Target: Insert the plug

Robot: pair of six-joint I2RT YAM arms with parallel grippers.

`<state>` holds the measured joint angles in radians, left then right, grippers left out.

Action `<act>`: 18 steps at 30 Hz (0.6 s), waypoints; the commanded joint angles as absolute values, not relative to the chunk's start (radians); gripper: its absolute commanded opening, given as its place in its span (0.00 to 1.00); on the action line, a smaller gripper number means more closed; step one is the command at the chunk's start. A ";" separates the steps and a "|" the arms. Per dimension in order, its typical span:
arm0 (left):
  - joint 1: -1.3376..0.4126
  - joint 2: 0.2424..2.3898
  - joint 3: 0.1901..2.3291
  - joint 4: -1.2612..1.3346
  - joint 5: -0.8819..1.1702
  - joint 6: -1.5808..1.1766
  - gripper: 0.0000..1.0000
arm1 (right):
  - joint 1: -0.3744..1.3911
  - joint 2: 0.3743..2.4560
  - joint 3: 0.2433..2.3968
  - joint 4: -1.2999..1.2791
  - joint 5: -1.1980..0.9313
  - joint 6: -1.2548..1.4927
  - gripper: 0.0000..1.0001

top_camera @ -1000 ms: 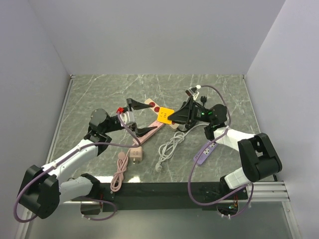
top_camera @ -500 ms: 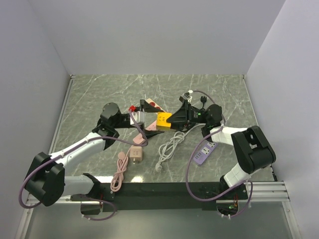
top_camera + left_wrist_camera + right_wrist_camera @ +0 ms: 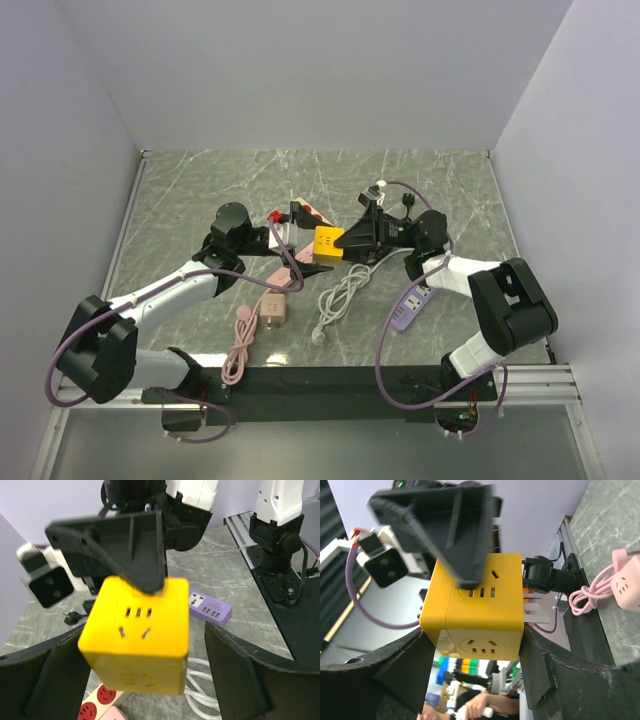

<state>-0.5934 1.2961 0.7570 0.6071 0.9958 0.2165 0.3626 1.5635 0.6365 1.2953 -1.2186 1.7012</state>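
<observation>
The plug (image 3: 327, 243) is a bright-yellow cube held off the table at the middle. My right gripper (image 3: 343, 243) is shut on it from the right. In the right wrist view the plug (image 3: 475, 612) sits clamped between both black fingers of that gripper (image 3: 477, 632), with metal prongs (image 3: 536, 611) sticking out of one side. My left gripper (image 3: 303, 240) comes from the left and stands open. Its fingers straddle the plug (image 3: 137, 630) with a gap on the right side, in the left wrist view (image 3: 140, 637). A right finger (image 3: 125, 545) presses on the plug's top.
A pale power strip with red sockets (image 3: 310, 213) lies under the plug, its end showing in the left wrist view (image 3: 97, 707). A purple power strip (image 3: 410, 305) lies to the right, a coiled white cable (image 3: 340, 290) in front, and a pink cube adapter with cord (image 3: 272, 310) nearer.
My left arm has swung right until its fingers straddle the plug, and its jaws have narrowed a little. The right gripper has kept hold of the plug and shifted it slightly left.
</observation>
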 commanded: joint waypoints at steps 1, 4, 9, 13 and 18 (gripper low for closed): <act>-0.600 1.310 0.799 0.623 1.043 0.209 0.90 | 0.373 1.494 0.653 1.641 -1.229 1.666 0.00; -0.600 1.318 0.799 0.641 1.058 0.192 0.78 | 0.376 1.480 0.650 1.629 -1.230 1.652 0.00; -0.600 1.305 0.790 0.683 1.110 0.169 0.63 | 0.379 1.477 0.643 1.549 -1.230 1.589 0.00; -0.600 1.299 0.779 0.706 1.131 0.150 0.47 | 0.380 1.489 0.638 1.545 -1.227 1.577 0.00; -0.600 1.304 0.788 0.646 1.141 0.181 0.01 | 0.377 1.467 0.630 1.392 -1.235 1.423 0.11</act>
<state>-0.5896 1.3178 0.7593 0.6201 1.0626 0.2031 0.3737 1.5108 0.6334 1.2980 -1.2507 1.6112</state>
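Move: Between the left hand's open fingers hangs the yellow plug cube, its middle some 2 cm to the right of that hand's point, about 1 cm ahead and 1 cm below. The right hand already grips the cube, whose middle is roughly 2 cm to the left of its own point. Some 22 cm below the left hand, the pink strip lies about 5 cm ahead and 6 cm left, the red-socket strip 14 cm ahead and 1 cm right, and the white cable 3 cm back and 5 cm right. Closing from nearly wide open, the left fingers pinch the yellow plug cube across its front and back sides while that hand stays almost in place. The right hand keeps its hold and brings the cube back about 1.5 cm and up nearly 1 cm between the left fingers, rolling some 8 degrees so that its forward side lifts. ##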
